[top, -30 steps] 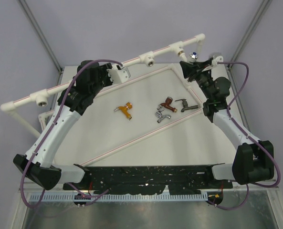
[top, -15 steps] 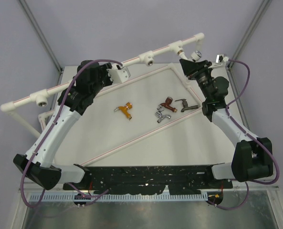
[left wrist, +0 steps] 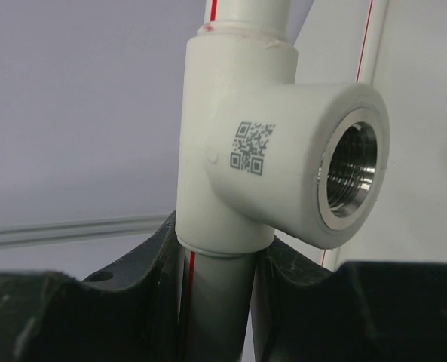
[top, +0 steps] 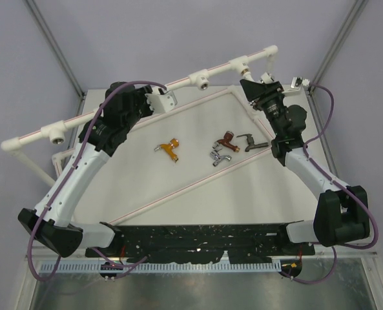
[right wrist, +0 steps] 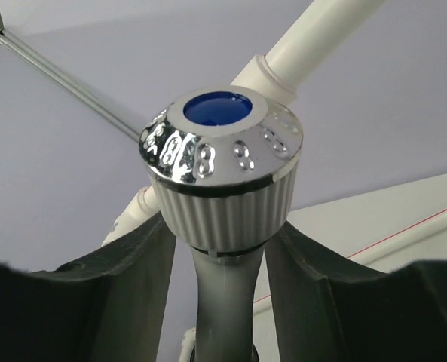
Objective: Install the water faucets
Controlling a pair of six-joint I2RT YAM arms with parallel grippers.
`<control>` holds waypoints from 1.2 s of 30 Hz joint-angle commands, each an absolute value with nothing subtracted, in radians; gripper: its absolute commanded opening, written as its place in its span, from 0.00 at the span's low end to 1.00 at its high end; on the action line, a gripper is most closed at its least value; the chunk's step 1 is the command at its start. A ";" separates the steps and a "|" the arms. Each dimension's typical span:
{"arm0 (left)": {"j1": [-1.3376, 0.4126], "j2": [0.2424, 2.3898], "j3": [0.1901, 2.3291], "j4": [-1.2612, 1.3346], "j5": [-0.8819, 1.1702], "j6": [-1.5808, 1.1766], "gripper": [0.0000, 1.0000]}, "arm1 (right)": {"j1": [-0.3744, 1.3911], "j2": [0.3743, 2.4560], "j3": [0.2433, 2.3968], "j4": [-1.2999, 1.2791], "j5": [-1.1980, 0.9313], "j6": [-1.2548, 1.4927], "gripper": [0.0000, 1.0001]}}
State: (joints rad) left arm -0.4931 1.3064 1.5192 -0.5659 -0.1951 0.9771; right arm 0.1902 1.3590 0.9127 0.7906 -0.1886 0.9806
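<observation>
A white faucet (right wrist: 221,170) with a ribbed knob, chrome top and blue cap stands between the fingers of my right gripper (right wrist: 219,234). The jaws are open, with a gap on each side of its neck. Its lower end is hidden. From above, this gripper (top: 261,87) sits by the right end of the white pipe frame (top: 113,108). My left gripper (left wrist: 215,253) is shut on the pipe just below a tee socket (left wrist: 283,158). On the table lie the orange-gold (top: 172,148), copper-brown (top: 227,138), chrome (top: 220,157) and dark bronze-grey (top: 249,142) faucets.
More tee sockets sit along the pipe (top: 201,81) (top: 54,134) (top: 241,65). A lower run of the pipe frame (top: 191,184) crosses the table diagonally in front of the loose faucets. Both arm bases stand at the near edge.
My right wrist has rolled and shifted slightly left at the pipe's end, and its jaws have parted from the white faucet. The left arm has not moved.
</observation>
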 commanded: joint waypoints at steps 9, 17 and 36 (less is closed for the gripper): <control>-0.557 1.232 1.513 -0.611 -0.138 0.827 0.00 | 0.216 1.306 0.836 0.861 -0.172 0.968 0.74; -0.563 1.226 1.506 -0.603 -0.138 0.828 0.00 | 0.170 1.192 0.681 0.893 -0.172 0.905 0.95; -0.532 1.331 1.585 -0.660 -0.224 0.704 0.00 | 0.147 0.727 0.718 0.186 -0.209 0.345 0.95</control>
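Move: The right hand's barely loosened fingers are still around the white faucet: its middle is about 1 cm ahead of the hand point. The rightmost tee that takes it is some 5 cm ahead, 4 cm left and 3 cm higher. On the table, roughly 36 cm below, the bronze faucet lies about 8 cm ahead and 8 cm right. From the left hand, closed on the pipe, the white faucet is about 35 cm right, 6 cm ahead and 2 cm lower. Backing off the white faucet, the right hand spreads its fingers wide and frees them from its body, drawing back about 10 cm and right some 4 cm. It dips several centimetres on the way, then climbs most of that back while rolling some 25 degrees, left side down. The left hand keeps its grip on the pipe and eases it a few centimetres right and back, turning slightly clockwise. ##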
